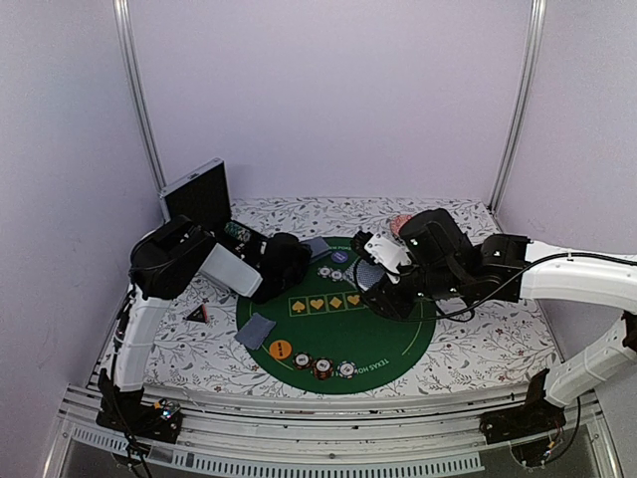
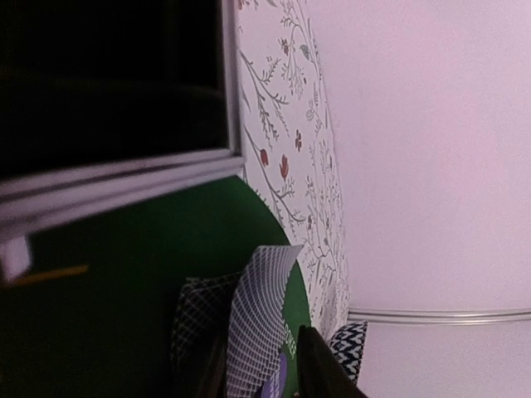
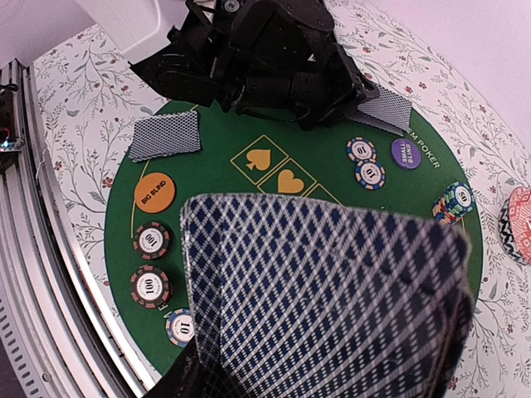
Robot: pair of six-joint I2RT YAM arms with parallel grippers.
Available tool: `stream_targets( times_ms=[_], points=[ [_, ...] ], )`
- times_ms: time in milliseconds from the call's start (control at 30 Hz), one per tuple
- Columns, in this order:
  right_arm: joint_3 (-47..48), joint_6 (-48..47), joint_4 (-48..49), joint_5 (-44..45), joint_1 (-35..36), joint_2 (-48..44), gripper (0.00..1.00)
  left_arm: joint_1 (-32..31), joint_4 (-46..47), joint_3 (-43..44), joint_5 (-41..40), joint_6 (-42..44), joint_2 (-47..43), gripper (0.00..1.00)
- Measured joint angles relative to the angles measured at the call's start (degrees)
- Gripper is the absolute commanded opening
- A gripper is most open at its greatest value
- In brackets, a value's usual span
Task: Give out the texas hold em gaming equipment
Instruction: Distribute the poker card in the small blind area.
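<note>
My left gripper (image 1: 305, 255) reaches over the far left of the green poker mat (image 1: 398, 339). In the left wrist view a bent blue-grey-backed card (image 2: 257, 323) stands between its fingers (image 2: 319, 369). A strip of mat shows between the card and the right finger, so the jaws are apart. Another card (image 2: 195, 319) lies beside it. My right gripper (image 1: 378, 284) hovers over the mat's right part, shut on the deck of cards (image 3: 332, 307). On the mat are a card pair (image 3: 166, 135), an orange disc (image 3: 154, 192), a purple disc (image 3: 406, 152) and striped chips (image 3: 153, 240).
A small dark triangular marker (image 1: 197, 315) lies on the floral cloth left of the mat. An open dark case (image 1: 197, 194) stands at the back left. The pink patterned dish (image 1: 400, 223) sits behind the mat, next to a chip stack (image 3: 455, 201). Walls enclose three sides.
</note>
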Motion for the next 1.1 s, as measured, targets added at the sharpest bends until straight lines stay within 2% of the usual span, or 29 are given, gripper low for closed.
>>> stream_targets(
  times_ms=[67,167,367,600,867,933,1100],
  points=[
    [0.0,0.0,0.0,0.0,0.0,-0.2,0.43,-0.1,-1.1,0.3,0.3,-0.1,0.0,0.41],
    [0.0,0.0,0.0,0.0,0.0,-0.5,0.43,-0.2,-4.9,1.8,0.8,-0.7,-0.9,0.46],
    [0.0,0.0,-0.2,0.0,0.0,-0.5,0.43,-0.6,-11.4,2.0,2.2,-1.7,-3.5,0.54],
    [0.0,0.0,-0.3,0.0,0.0,-0.5,0.43,-0.6,-14.4,2.1,3.8,-2.2,-4.9,0.63],
    [0.0,0.0,-0.3,-0.1,0.0,-0.5,0.43,-0.8,-15.9,1.3,5.6,-2.5,-7.0,0.87],
    [0.0,0.0,-0.3,-0.1,0.0,-0.5,0.43,-0.8,-16.2,0.7,5.7,-2.4,-7.8,0.96],
    [0.0,0.0,-0.3,-0.1,0.0,-0.5,0.43,-0.9,-18.0,-1.0,5.9,-1.5,-10.3,0.98]
  ],
)
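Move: The card still stands between the left fingers over the small blind area. The first card, where it is to go, lies under the fingertips, some 2 cm ahead, 2 cm right and 2 cm below the hand. The small blind button is about 8 cm right and level, the two blue-white chips 6 cm right and 4 cm back, and the chip case some 18 cm left and 2 cm ahead. From the right hand the first card lies about 27 cm ahead, 13 cm left and 18 cm lower. The card is let go over the first one: the left fingers, only part-open to begin with, spread to nearly full width. The hand backs off about 3 cm towards the base while rising some 2.5 cm, drifting a little right, and its fingers tip roughly 10 degrees further down. The right hand stays in place and keeps its grip on the rest of the deck. ##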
